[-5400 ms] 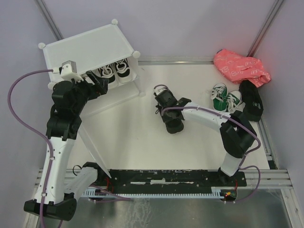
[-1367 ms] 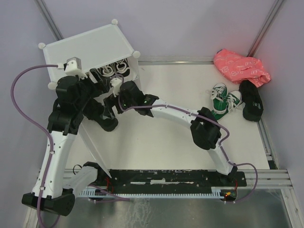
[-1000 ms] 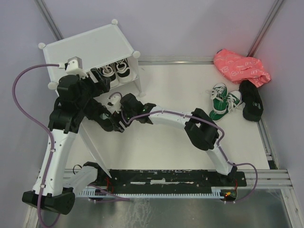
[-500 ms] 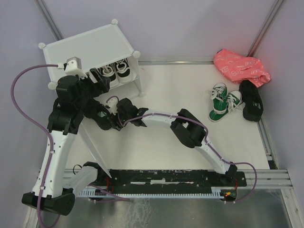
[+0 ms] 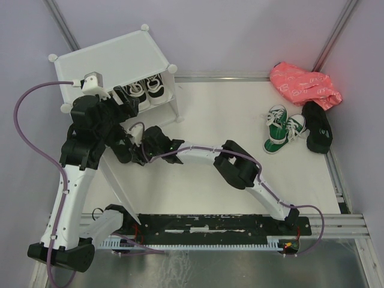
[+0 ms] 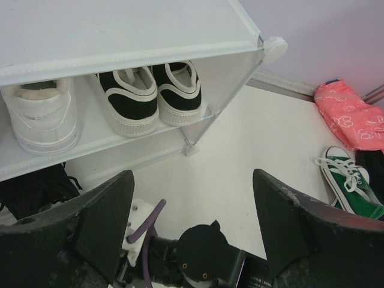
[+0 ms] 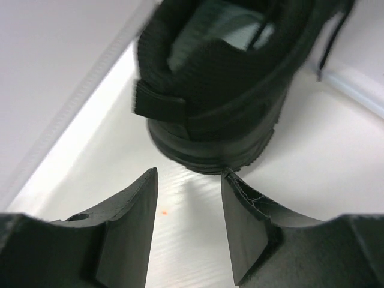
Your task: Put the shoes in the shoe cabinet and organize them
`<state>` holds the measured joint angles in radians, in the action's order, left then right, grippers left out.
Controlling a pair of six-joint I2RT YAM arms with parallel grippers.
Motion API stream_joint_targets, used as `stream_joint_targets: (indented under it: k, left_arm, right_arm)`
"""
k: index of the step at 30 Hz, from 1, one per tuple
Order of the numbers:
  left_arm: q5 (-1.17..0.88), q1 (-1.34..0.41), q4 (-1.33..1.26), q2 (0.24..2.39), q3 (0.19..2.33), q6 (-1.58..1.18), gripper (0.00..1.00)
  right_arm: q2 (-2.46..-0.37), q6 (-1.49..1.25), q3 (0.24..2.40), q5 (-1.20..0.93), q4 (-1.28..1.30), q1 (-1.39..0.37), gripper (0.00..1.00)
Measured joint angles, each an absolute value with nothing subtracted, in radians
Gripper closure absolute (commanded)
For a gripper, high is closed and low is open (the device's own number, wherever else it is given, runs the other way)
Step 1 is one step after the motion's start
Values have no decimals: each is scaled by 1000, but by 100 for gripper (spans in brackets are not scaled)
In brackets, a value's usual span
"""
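Note:
The white shoe cabinet (image 5: 108, 57) stands at the far left. Its upper shelf (image 6: 129, 139) holds a white sneaker (image 6: 42, 117) and a pair of black sneakers with white soles (image 6: 150, 99). A plain black shoe (image 7: 222, 78) lies on the lower floor, heel towards my right gripper (image 7: 189, 180). That gripper is open and empty, its right fingertip at the shoe's sole. From above, the right gripper (image 5: 137, 151) reaches in under the shelf. My left gripper (image 6: 192, 180) hangs open and empty in front of the cabinet, above the right wrist.
Green sneakers (image 5: 282, 129) and another black shoe (image 5: 317, 126) lie at the table's right side, with a pink bag (image 5: 305, 84) behind them. The cabinet's wall (image 7: 48, 72) runs close on the left of my right gripper.
My right gripper has moved down and left from the upper shelf's front towards the black shoe in the lower compartment, and its jaws have widened. The left arm has barely moved.

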<state>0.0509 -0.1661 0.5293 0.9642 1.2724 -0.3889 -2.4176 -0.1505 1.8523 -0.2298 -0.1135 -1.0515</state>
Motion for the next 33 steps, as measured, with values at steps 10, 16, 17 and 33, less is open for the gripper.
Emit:
stream_joint_targets:
  k: [10, 16, 17, 33]
  left_arm:
    - [50, -166, 529, 965, 1272, -389, 14]
    - [50, -166, 529, 974, 1272, -389, 14]
    - [50, -166, 529, 976, 1272, -389, 14]
    - [51, -181, 530, 1003, 1293, -379, 14]
  right_arm:
    - [-2462, -130, 1987, -200, -80, -1135, 46]
    - [-2500, -139, 2071, -98, -73, -1136, 47]
    - [-2516, -153, 2101, -85, -68, -1132, 47]
    - [-2630, -282, 2342, -81, 33, -1105, 47]
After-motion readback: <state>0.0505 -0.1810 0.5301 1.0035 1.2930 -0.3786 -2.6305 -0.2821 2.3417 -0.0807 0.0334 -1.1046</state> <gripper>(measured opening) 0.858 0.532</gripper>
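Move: Ahead and to the left of the right hand lies the black shoe, its heel close to the half-open fingers and its middle about 7 cm farther out, 9 cm left and a little lower. The cabinet's right front foot stands some 14 cm ahead, 16 cm right and 5 cm lower; the black-and-white pair on the upper shelf is about 18 cm ahead, 5 cm right and 15 cm up. From the left hand, the black shoe is roughly 4 cm ahead, 12 cm left and 33 cm below. Working the black shoe into the lower compartment, the right hand first swings left and back about 4 cm each around its heel, rising, then reverses forward some 5 cm, still drifting left and up. The fingers turn about 10 degrees clockwise on this forward push and lift slightly, staying half open with one fingertip against the heel rather than gripping. ##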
